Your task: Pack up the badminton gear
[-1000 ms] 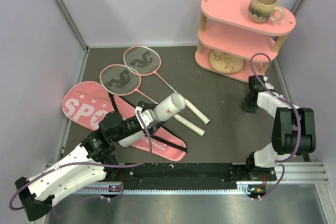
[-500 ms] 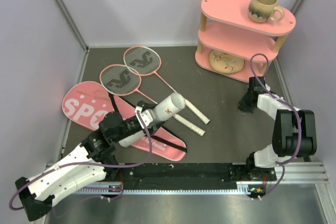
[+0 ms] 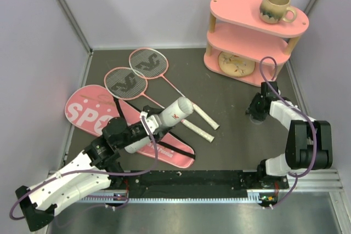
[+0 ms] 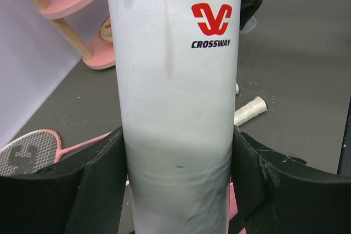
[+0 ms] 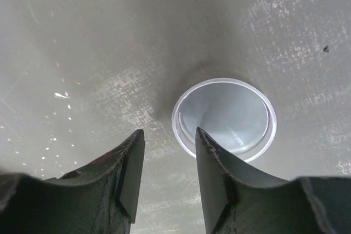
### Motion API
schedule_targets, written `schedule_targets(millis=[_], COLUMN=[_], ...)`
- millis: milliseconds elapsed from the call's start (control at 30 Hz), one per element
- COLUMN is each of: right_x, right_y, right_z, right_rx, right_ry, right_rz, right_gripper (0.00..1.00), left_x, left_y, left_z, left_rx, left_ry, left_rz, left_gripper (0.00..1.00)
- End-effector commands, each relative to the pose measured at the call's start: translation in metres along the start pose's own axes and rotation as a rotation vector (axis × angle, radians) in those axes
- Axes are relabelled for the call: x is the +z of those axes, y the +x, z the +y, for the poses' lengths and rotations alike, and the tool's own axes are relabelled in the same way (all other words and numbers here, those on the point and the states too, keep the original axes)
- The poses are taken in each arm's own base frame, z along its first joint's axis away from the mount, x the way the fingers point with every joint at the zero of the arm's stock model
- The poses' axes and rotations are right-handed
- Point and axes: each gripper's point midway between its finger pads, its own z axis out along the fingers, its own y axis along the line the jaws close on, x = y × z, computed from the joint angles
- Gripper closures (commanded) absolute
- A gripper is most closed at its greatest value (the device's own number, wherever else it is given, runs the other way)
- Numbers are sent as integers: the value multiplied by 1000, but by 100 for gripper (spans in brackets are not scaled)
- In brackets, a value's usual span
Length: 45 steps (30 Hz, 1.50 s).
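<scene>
My left gripper (image 3: 145,125) is shut on a long white tube (image 3: 164,120), which it holds tilted above the pink racket bag (image 3: 88,108). The left wrist view shows both fingers (image 4: 104,173) pressed against the tube (image 4: 175,80). Two pink-framed rackets (image 3: 127,83) lie on the dark table, their white handles (image 3: 204,115) reaching past the tube. My right gripper (image 3: 255,111) points down at the table on the right, open. In its wrist view a round clear cap (image 5: 230,114) lies flat just beyond the right gripper (image 5: 169,133), the right finger over its rim and nothing between the jaws.
A pink three-tier shelf (image 3: 249,32) stands at the back right with a beige mug (image 3: 276,7) on top and a plate (image 3: 236,63) on the bottom tier. A black strap (image 3: 164,146) crosses the bag. Pale walls enclose the table on three sides.
My right gripper has shifted slightly left over the table and its jaws have spread apart. The left arm and the tube have not moved.
</scene>
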Motion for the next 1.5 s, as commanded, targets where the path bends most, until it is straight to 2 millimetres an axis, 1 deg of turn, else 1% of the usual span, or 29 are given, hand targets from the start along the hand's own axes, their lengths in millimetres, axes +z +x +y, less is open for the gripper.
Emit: schedule_targets(millis=[0,33,133,167,200,233,300,467,567,667,700,733,767,800,833,867,900,933,967,1000,1067,1100,1133,1167,1233,1267,1333,1367,1467], right_x=[10,12,18,18,18,18,16,17,16,5,-8,-15,-22,-40,-49,-64,-76,-97,-116,-130,-171,-184,-202,-225,-249,-274,-298,-317,-345], right_y=[-1,-1,2,7,4,7,3,-1,-2,-5,-8,-9,-4,-8,-6,4,8,9,18,23,35,42,51,59,68,77,85,87,91], right_z=[-3,-3,-10,-9,-14,-13,-17,-14,-6,10,23,30,42,54,64,83,93,106,122,131,152,156,163,171,177,182,183,184,185], right_rx=[-51,-57,-78,-106,-123,-142,-157,-186,-189,-185,-180,-171,-170,-167,-170,-191,-217,-251,-286,-315,-400,-424,-462,-503,-539,-591,-633,-656,-661], right_ry=[23,31,94,115,163,179,219,245,221,140,67,26,-52,-126,-188,-315,-394,-493,-626,-696,-864,-905,-965,-1051,-1109,-1172,-1224,-1264,-1333], right_rz=[10,13,19,24,0,-3,-23,-27,-14,-36,-55,-63,-39,-69,-64,-22,-11,-34,-5,-3,1,14,17,36,45,34,25,2,22], right_gripper=[59,60,68,72,74,81,89,100,100,100,100,100,100,100,100,100,100,100,100,100,100,100,100,100,100,100,100,100,100], left_x=[-2,-2,-2,-2,-2,-2,-1,0,0,0,0,0,0,0,0,0,0,0,0,1,1,1,1,2,1,2,3,3,4], left_y=[-35,-35,-35,-34,-34,-34,-33,-32,-31,-29,-29,-29,-29,-29,-30,-29,-28,-28,-27,-27,-28,-28,-28,-28,-27,-27,-25,-25,-23], left_z=[7,8,8,8,8,7,7,7,8,10,9,9,9,9,8,9,9,9,8,7,6,6,5,5,6,6,4,4,2], left_rx=[16,19,18,18,16,18,17,16,18,20,20,21,19,20,21,20,22,22,22,24,22,23,22,20,23,23,22,23,24], left_ry=[-24,-24,-25,-25,-24,-23,-24,-22,-29,-38,-37,-34,-32,-32,-30,-32,-33,-32,-30,-26,-18,-17,-13,-14,-15,-17,-10,-7,6], left_rz=[-121,-121,-119,-118,-118,-118,-115,-109,-105,-98,-100,-101,-100,-100,-103,-100,-98,-95,-94,-94,-95,-97,-96,-94,-92,-92,-86,-87,-82], left_gripper=[92,92,92,92,92,92,92,92,92,92,92,92,92,92,92,92,92,92,92,92,92,92,92,92,92,92,92,92,92])
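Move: Just right of the right fingertips lies the clear lid, its middle about 3 cm to the right, 1 cm back and 2 cm down, with its left rim at the gap. From that hand, the mouth of the tube is some 32 cm left, 8 cm back and 26 cm up; the pink shelf's bottom board is about 23 cm ahead and 5 cm left. From the left hand, the lid lies roughly 12 cm ahead, 45 cm right and 25 cm down. Dipping about 1 cm and edging forward, the right hand tips its left side down some 13 degrees and shuts on the lid's left rim, pinching it. It then lifts fast, about 25 cm up and 20 cm left, drawing back 11 cm towards the tube's mouth while the wrist swings counter-clockwise until the fingers point more to the left. The left hand holds the tube still. ##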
